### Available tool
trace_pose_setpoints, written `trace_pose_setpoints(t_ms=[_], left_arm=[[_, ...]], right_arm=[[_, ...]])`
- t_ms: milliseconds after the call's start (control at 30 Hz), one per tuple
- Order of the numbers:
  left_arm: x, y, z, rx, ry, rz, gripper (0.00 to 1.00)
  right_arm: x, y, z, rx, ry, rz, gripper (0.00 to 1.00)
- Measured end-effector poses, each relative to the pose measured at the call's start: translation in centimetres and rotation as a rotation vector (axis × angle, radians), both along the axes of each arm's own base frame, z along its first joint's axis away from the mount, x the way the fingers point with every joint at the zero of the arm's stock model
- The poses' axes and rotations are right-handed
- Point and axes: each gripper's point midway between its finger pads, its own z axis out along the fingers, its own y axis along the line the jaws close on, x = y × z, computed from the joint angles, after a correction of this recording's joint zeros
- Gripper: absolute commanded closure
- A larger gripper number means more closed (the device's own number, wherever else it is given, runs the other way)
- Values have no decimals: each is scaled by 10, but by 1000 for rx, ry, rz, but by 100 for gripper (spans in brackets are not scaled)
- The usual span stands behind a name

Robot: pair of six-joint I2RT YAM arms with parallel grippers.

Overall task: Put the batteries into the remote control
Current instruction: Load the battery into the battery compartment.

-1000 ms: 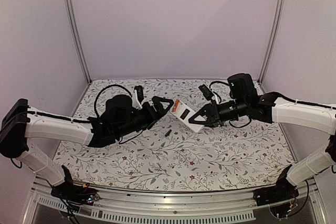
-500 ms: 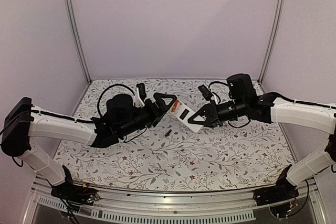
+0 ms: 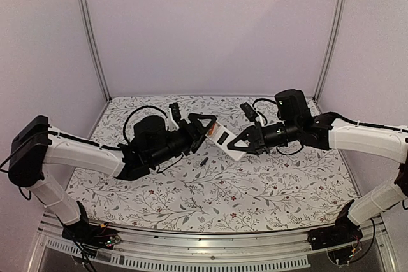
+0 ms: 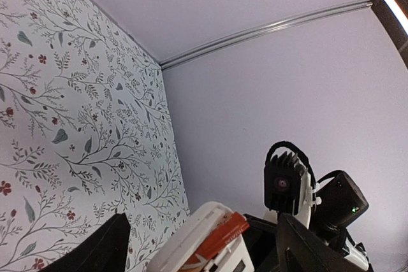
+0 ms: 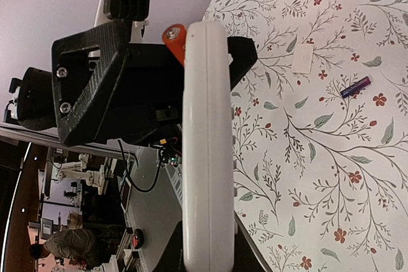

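Note:
The white remote control (image 3: 224,139) hangs tilted above the table, with my right gripper (image 3: 244,144) shut on its lower end. An orange-red battery (image 3: 213,128) lies in the recess at its upper end. In the right wrist view the remote control (image 5: 206,144) stands edge-on, the orange battery (image 5: 174,34) peeking out at its top. My left gripper (image 3: 203,123) is open, its fingers either side of that upper end. The left wrist view shows the remote control (image 4: 191,237) and orange battery (image 4: 220,235) between the spread fingers (image 4: 95,250). A black battery (image 3: 204,161) lies on the table below.
The floral table cover (image 3: 268,189) spreads under both arms. A small thin white cover piece (image 5: 302,60) lies flat on it near the black battery (image 5: 355,86). Pale walls and metal frame posts (image 3: 89,30) close in the back and sides.
My left gripper has moved right and slightly away, up to the remote's upper end, and its jaws have narrowed a little. The right gripper and remote have stayed still.

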Motion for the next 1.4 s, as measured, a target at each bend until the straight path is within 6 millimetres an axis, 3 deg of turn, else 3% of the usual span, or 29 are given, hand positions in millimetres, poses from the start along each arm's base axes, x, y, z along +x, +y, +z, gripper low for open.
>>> trace_pose_setpoints(t_ms=[167, 500, 1400], left_arm=[[1, -3, 1, -34, 5, -2, 31], [2, -5, -1, -58, 20, -1, 34], [2, -6, -4, -55, 25, -8, 56]], right_arm=[[0, 1, -1, -6, -5, -7, 100], [0, -1, -6, -17, -7, -13, 100], [-1, -1, -2, -18, -47, -12, 100]])
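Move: The orange battery, standing proud of the compartment in the remote's far-left end, is just by the open left fingers: about 2 cm back, 2 cm right and 1 cm below that hand. From the right hand, which holds the remote, it is some 4 cm ahead and 8 cm left, about level. On the table some 22 cm below the left hand lie the purple battery, level with it and 2 cm left, and the white cover, 12 cm left. Close the left fingers from wide open to about half, bringing the upper finger onto the orange battery's raised end to press it into the compartment. Keep the left hand nearly in place, easing it only about half a centimetre to the right with a slight roll. Hold the remote with the right hand's unchanged grip. ##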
